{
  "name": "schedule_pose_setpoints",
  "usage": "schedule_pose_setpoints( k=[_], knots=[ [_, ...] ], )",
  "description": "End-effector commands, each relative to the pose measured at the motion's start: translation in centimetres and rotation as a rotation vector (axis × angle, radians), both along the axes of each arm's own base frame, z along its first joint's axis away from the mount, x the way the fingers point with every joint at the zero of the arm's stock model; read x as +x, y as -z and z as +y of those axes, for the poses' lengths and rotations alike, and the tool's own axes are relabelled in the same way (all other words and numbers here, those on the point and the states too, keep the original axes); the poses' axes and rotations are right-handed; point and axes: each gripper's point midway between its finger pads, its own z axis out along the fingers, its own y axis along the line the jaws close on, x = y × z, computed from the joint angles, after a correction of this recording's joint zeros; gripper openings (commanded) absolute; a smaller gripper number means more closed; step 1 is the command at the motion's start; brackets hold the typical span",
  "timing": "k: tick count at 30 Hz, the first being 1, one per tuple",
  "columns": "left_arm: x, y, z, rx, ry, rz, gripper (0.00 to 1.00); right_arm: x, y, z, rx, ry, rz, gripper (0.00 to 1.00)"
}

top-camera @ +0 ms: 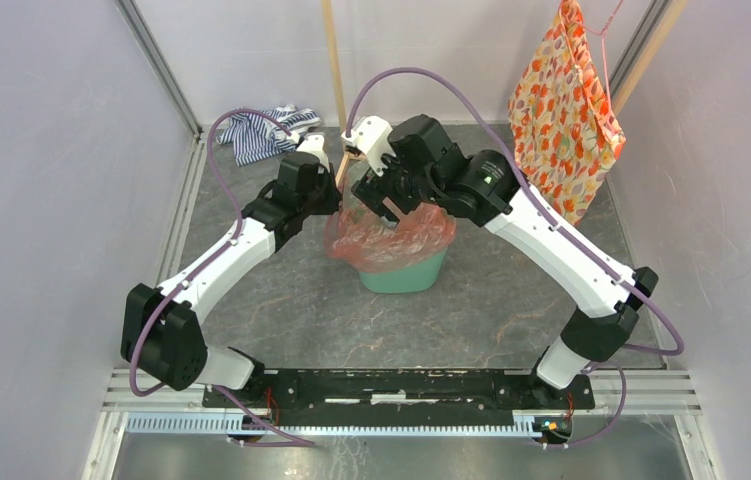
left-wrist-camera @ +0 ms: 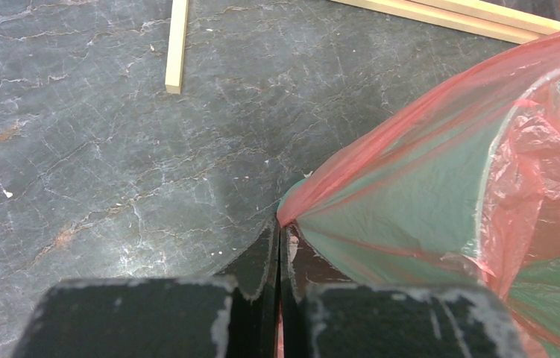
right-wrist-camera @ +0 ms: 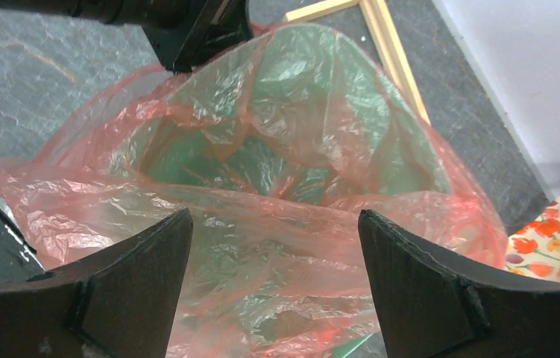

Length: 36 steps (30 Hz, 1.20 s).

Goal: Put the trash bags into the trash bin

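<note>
The red-orange translucent trash bag (top-camera: 391,238) is draped over the mouth of the mint-green trash bin (top-camera: 403,275) at the table's middle. My left gripper (top-camera: 336,195) is at the bin's left rim, shut on a pinched edge of the bag (left-wrist-camera: 545,149), which is pulled taut from the fingertips (left-wrist-camera: 280,224) over the green wall. My right gripper (top-camera: 386,200) hovers above the bin's mouth. In its wrist view the right gripper (right-wrist-camera: 274,214) stands wide open with only crinkled bag (right-wrist-camera: 277,149) below it, and nothing is held. The bin's green inside (right-wrist-camera: 187,160) shows through the plastic.
A striped cloth (top-camera: 266,130) lies at the back left. An orange floral cloth (top-camera: 563,130) hangs at the back right. Wooden sticks (top-camera: 332,60) stand behind the bin, and one stick end (left-wrist-camera: 177,45) lies on the dark tabletop. Walls close in both sides.
</note>
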Motion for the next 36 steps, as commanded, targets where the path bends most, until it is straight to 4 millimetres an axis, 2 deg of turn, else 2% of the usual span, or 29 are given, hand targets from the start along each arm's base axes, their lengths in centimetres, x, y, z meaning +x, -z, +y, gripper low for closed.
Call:
schedule_pose_setpoints(
  k=[1, 3, 6, 9, 12, 15, 18, 23, 32, 36],
  knots=[
    [0.9, -1.8, -0.6, -0.045, -0.001, -0.036, 0.02, -0.5, 0.0, 0.5, 0.024, -0.031, -0.001, 0.88],
    [0.9, -1.8, -0.6, -0.048, 0.001, -0.034, 0.02, -0.8, 0.7, 0.6, 0.019, -0.036, 0.018, 0.84],
    [0.9, -1.8, -0.6, -0.048, 0.000, -0.034, 0.02, -1.2, 1.9, 0.6, 0.012, -0.037, 0.050, 0.69],
    [0.8, -1.8, -0.6, -0.047, 0.002, -0.035, 0.02, -1.8, 2.9, 0.6, 0.024, -0.046, 0.081, 0.47],
    [0.8, -1.9, -0.5, -0.045, 0.000, -0.036, 0.02, -2.3, 2.9, -0.2, 0.032, -0.021, 0.089, 0.17],
    [0.8, -1.8, -0.4, -0.040, -0.001, -0.037, 0.02, -2.6, 2.0, -1.8, 0.053, 0.032, 0.063, 0.00],
    [0.8, -1.7, -0.4, -0.040, -0.003, -0.036, 0.02, -2.9, 0.6, -3.5, 0.094, 0.090, 0.024, 0.00],
    [0.9, -1.5, -0.4, -0.037, -0.006, -0.033, 0.02, -4.0, -0.1, -6.0, 0.153, 0.155, -0.002, 0.00],
    [0.9, -1.2, -0.7, -0.039, 0.008, -0.025, 0.02, -6.2, 4.5, -10.7, 0.138, 0.278, 0.023, 0.00],
    [0.9, -1.0, -0.9, -0.044, 0.014, -0.016, 0.02, -7.0, 5.7, -11.6, 0.184, 0.308, 0.037, 0.00]
  ],
)
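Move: Just under the right hand's open fingers, about 1 cm back and 6 cm down, a loose fold of the red trash bag crosses the trash bin's mouth. The bin's middle lies some 4 cm ahead of this hand, 2 cm right and 22 cm below; the left gripper, pinching the bag's left edge, is about 8 cm ahead, 10 cm left and 15 cm lower. From the left hand the fold is roughly 10 cm back, 10 cm right and 9 cm up. Dipping about 6 cm onto the bag, the right hand shuts its wide-open fingers on the loose fold, then draws it some 10 cm right and 5 cm back in an arc, up about 5 cm and down again, towards the bin's near right side, turning about 15 degrees clockwise. The left hand stays and keeps its pinch on the left edge. ##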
